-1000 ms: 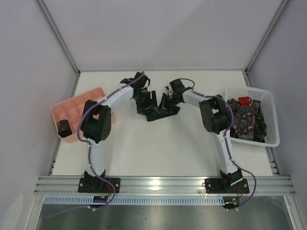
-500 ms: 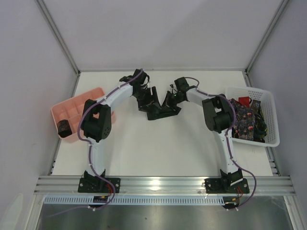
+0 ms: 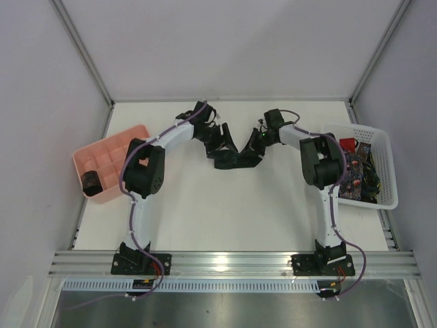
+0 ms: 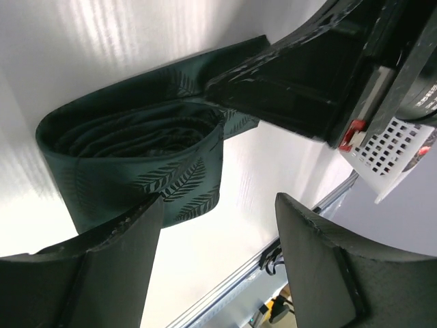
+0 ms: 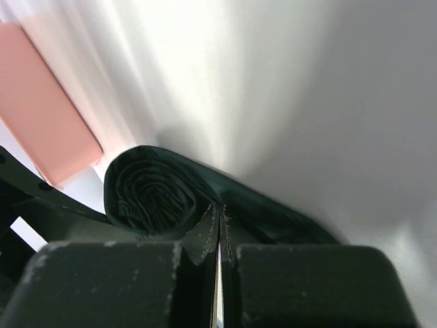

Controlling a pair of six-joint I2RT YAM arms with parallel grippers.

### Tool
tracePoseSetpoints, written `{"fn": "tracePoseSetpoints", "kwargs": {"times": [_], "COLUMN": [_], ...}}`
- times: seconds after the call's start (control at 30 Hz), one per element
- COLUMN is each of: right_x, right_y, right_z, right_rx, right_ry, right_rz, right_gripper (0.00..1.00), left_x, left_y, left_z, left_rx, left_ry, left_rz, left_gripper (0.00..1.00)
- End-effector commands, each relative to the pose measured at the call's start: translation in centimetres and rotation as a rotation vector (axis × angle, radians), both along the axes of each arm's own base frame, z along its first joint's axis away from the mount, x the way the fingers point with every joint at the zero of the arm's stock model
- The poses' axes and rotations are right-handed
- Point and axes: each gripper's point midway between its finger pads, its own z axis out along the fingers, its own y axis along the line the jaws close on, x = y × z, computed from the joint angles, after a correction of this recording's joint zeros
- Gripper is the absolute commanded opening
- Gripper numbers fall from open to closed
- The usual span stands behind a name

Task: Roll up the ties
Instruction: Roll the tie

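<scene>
A dark green leaf-patterned tie lies on the white table, most of it wound into a loose coil with a flat tail trailing off. My right gripper is shut, its tips pinching the tie where coil meets tail, thin fabric between the pads. It also shows in the left wrist view as the right gripper above the coil. My left gripper is open beside the coil, one finger against the coil's lower edge. From above, the left gripper and right gripper flank the tie.
A white lattice basket at the right edge holds more ties, one floral and one red. A pink compartment tray at the left holds a small dark coil. The table's near rail runs along the front.
Both grippers and the tie between them have shifted to the right across the table. The right arm has drawn back toward the basket; the left has reached further out.
</scene>
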Motion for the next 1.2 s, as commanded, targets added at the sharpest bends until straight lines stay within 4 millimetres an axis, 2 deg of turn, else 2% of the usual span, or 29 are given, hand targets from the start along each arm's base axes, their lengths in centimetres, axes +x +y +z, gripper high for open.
{"fn": "tracePoseSetpoints", "kwargs": {"times": [0.0,0.1,0.13,0.27,0.4,0.5,0.57,0.6,0.63,0.67,0.7,0.73,0.77,0.8,0.83,0.93,1.03,1.17], "right_x": [1.0,0.9,1.0,0.8,0.6,0.2,-0.7,-1.1,-1.4,-2.2,-2.4,-2.7,-3.4,-3.6,-3.9,-4.9,-5.9,-6.8], "right_y": [-2.1,-3.1,-3.3,-3.6,-4.3,-4.9,-5.2,-5.4,-5.5,-5.7,-5.9,-6.1,-6.3,-6.7,-6.6,-6.5,-6.4,-5.8], "right_z": [3.2,3.8,4.1,5.6,6.6,7.3,6.8,6.5,7.2,6.5,6.1,6.6,5.8,5.3,5.4,4.3,3.0,1.6], "right_rx": [-0.023,-0.035,-0.036,-0.048,-0.073,-0.098,-0.114,-0.127,-0.127,-0.142,-0.169,-0.173,-0.194,-0.229,-0.237,-0.291,-0.323,-0.323], "right_ry": [-0.088,-0.092,-0.094,-0.111,-0.118,-0.109,-0.079,-0.065,-0.061,-0.042,-0.042,-0.036,-0.013,-0.009,-0.003,0.01,0.051,0.094], "right_rz": [-0.028,-0.037,-0.043,-0.042,-0.057,-0.087,-0.112,-0.131,-0.16,-0.178,-0.199,-0.232,-0.245,-0.27,-0.29,-0.313,-0.34,-0.355], "right_gripper": [0.0,0.0,0.0,0.0,0.0,0.0,0.0,0.0,0.0,0.0,0.0,0.0,0.0,0.0,0.0,0.0,0.0,0.0], "left_x": [1.6,1.7,1.5,0.0,-1.1,0.4,2.5,3.6,4.5,6.2,7.3,8.1,9.7,10.5,11.5,13.2,13.8,13.0], "left_y": [-1.9,-1.7,-1.4,-0.6,0.5,1.6,2.2,2.4,2.5,2.5,2.1,2.0,1.6,1.5,1.5,0.5,0.0,-1.0], "left_z": [2.4,4.2,5.3,7.3,9.2,11.3,12.5,12.1,11.8,12.7,10.1,9.2,10.4,9.3,6.8,4.7,2.8,-0.9], "left_rx": [-0.086,-0.088,-0.089,-0.083,-0.059,-0.016,0.016,0.026,0.031,0.015,0.02,0.021,0.008,0.022,0.051,0.029,0.044,0.053], "left_ry": [-0.096,-0.172,-0.194,-0.226,-0.285,-0.408,-0.495,-0.512,-0.519,-0.552,-0.51,-0.493,-0.532,-0.525,-0.499,-0.516,-0.521,-0.466], "left_rz": [-0.025,-0.065,-0.071,-0.107,-0.142,-0.111,-0.066,-0.055,-0.045,-0.029,-0.034,-0.032,-0.025,-0.027,-0.024,-0.012,-0.014,-0.057], "left_gripper": [0.73,0.74,0.74,0.77,0.74,0.68,0.61,0.56,0.44,0.38,0.3,0.17,0.12,0.06,0.0,0.0,0.0,0.0]}}
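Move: Just under the left hand's open fingers stands the tie roll, about 2 cm ahead, 1 cm to its left and some 4 cm below. The flat tail's free end lies about 2 cm ahead of that hand and 9 cm to its right, some 6 cm lower. From the right hand's shut fingertips, down by the tail, the roll is about 4 cm left and 1 cm back, and the tail's end 7 cm right and 1 cm back. Rising clear of the roll, the left hand climbs about 11 cm, shuts its empty fingers as it swings some 12 cm forward over the roll, then sinks towards the bare table beyond, its fingertips tilted about 20 degrees forward. The right hand, shut, sweeps right along the tail, lifts off some 5 cm, then goes back and down to just behind the tail's near right corner, tipping steeper and turning clockwise. ##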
